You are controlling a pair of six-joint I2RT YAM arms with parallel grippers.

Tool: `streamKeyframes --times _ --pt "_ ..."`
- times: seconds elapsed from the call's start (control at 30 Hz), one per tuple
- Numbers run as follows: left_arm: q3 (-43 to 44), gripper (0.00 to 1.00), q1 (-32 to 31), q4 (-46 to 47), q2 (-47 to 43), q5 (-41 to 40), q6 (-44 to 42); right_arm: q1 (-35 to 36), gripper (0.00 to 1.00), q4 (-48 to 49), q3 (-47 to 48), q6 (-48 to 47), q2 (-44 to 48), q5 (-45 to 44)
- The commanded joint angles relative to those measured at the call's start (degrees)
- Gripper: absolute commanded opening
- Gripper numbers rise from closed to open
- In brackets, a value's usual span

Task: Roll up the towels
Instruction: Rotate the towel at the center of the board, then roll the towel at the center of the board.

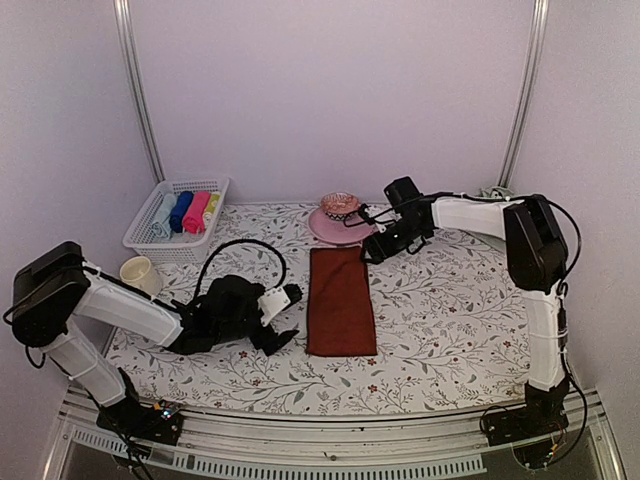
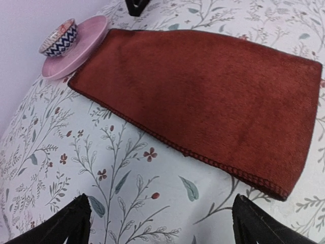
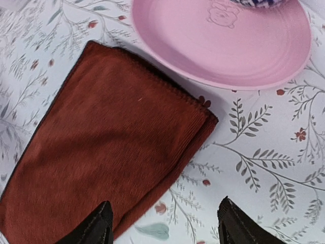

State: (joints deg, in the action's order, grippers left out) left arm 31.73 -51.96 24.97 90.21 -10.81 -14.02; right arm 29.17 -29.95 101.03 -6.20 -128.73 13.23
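A dark red-brown towel point(image 1: 341, 300) lies flat on the floral table cover as a long folded strip, its short ends near and far. My left gripper point(image 1: 287, 318) hovers just left of the towel's near end, jaws open and empty; in the left wrist view the towel point(image 2: 203, 86) stretches beyond the open gripper point(image 2: 161, 203). My right gripper point(image 1: 372, 248) sits at the towel's far right corner. In the right wrist view that gripper point(image 3: 166, 203) is open and holds nothing, with its left finger over the towel's point(image 3: 101, 152) folded edge.
A pink plate point(image 1: 335, 228) carrying a small patterned bowl point(image 1: 340, 205) stands just beyond the towel's far end, close to my right gripper. A white basket point(image 1: 178, 218) of rolled coloured cloths sits at the back left, with a cream cup point(image 1: 140, 272) in front of it.
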Motion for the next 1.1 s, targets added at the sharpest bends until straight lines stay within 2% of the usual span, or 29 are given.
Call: streamKeyframes --times 0.0,0.1,0.17,0.37,0.63,0.77,0.83,0.9,1.03,1.07 --pt "-4.5 0.97 -1.5 6.9 -4.0 10.1 -9.4 -0.4 0.78 5.1 -9.7 -8.0 14.8 0.6" --pt "-7.2 0.97 -3.7 10.0 -6.9 12.4 -13.7 -0.4 0.91 8.7 -17.8 -12.7 23.5 2.2" --pt "-7.8 0.97 -5.6 10.9 -7.3 12.4 -17.2 -0.3 0.96 9.9 -22.1 -15.9 28.6 4.2" --pt "-4.3 0.95 -12.3 6.6 -0.6 5.5 -26.5 -0.4 0.99 13.9 -33.8 -24.0 41.5 10.0" --pt "1.0 0.84 -13.8 1.7 6.7 0.6 -30.4 -0.4 0.99 14.6 -35.9 -26.2 42.7 12.7" --pt "3.8 0.69 -13.8 -1.1 9.7 -0.8 -31.9 -0.4 0.98 14.7 -37.2 -28.0 42.5 15.2" --pt "4.8 0.55 -13.8 -2.4 11.1 -1.0 -32.1 -0.4 0.98 15.0 -38.4 -29.2 43.1 17.2" --pt "5.5 0.48 -14.1 -3.4 12.2 -0.8 -32.2 -0.4 0.98 15.7 -39.8 -30.9 44.0 18.8" --pt "5.9 0.25 -14.4 -4.1 13.3 -0.4 -32.0 -0.4 0.96 19.9 -45.4 -36.2 47.0 22.6" --pt "6.1 0.16 -14.5 -4.2 13.4 -0.4 -31.7 -0.4 0.95 21.1 -47.5 -38.1 47.9 23.9"
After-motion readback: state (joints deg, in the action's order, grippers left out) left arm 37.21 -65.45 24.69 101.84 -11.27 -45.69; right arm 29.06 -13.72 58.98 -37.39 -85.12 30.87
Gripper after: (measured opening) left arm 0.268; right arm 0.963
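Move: The red towel's near left corner, which the left hand goes for, lies about 5 cm back towards the base and 5 cm to that hand's right, some 6 cm below it. The towel's middle is roughly 8 cm ahead and 12 cm right, its near right corner 5 cm back and 19 cm right, and the pink plate about 27 cm ahead and 12 cm right. From the right hand, the near left corner lies some 24 cm back and 14 cm left. The left hand draws back about 9 cm and swings some 7 cm to its right, turning roughly 30 degrees clockwise and rolling its left side up, then sinks to the towel's near edge by the left corner, comes slightly forward again and closes from wide open to pinch the cloth there. The right hand, already empty and just off the far right corner, pulls back some 15 cm and climbs about 16 cm before sinking slightly, its fingers opening fully and tipping outward as it turns counter-clockwise. ##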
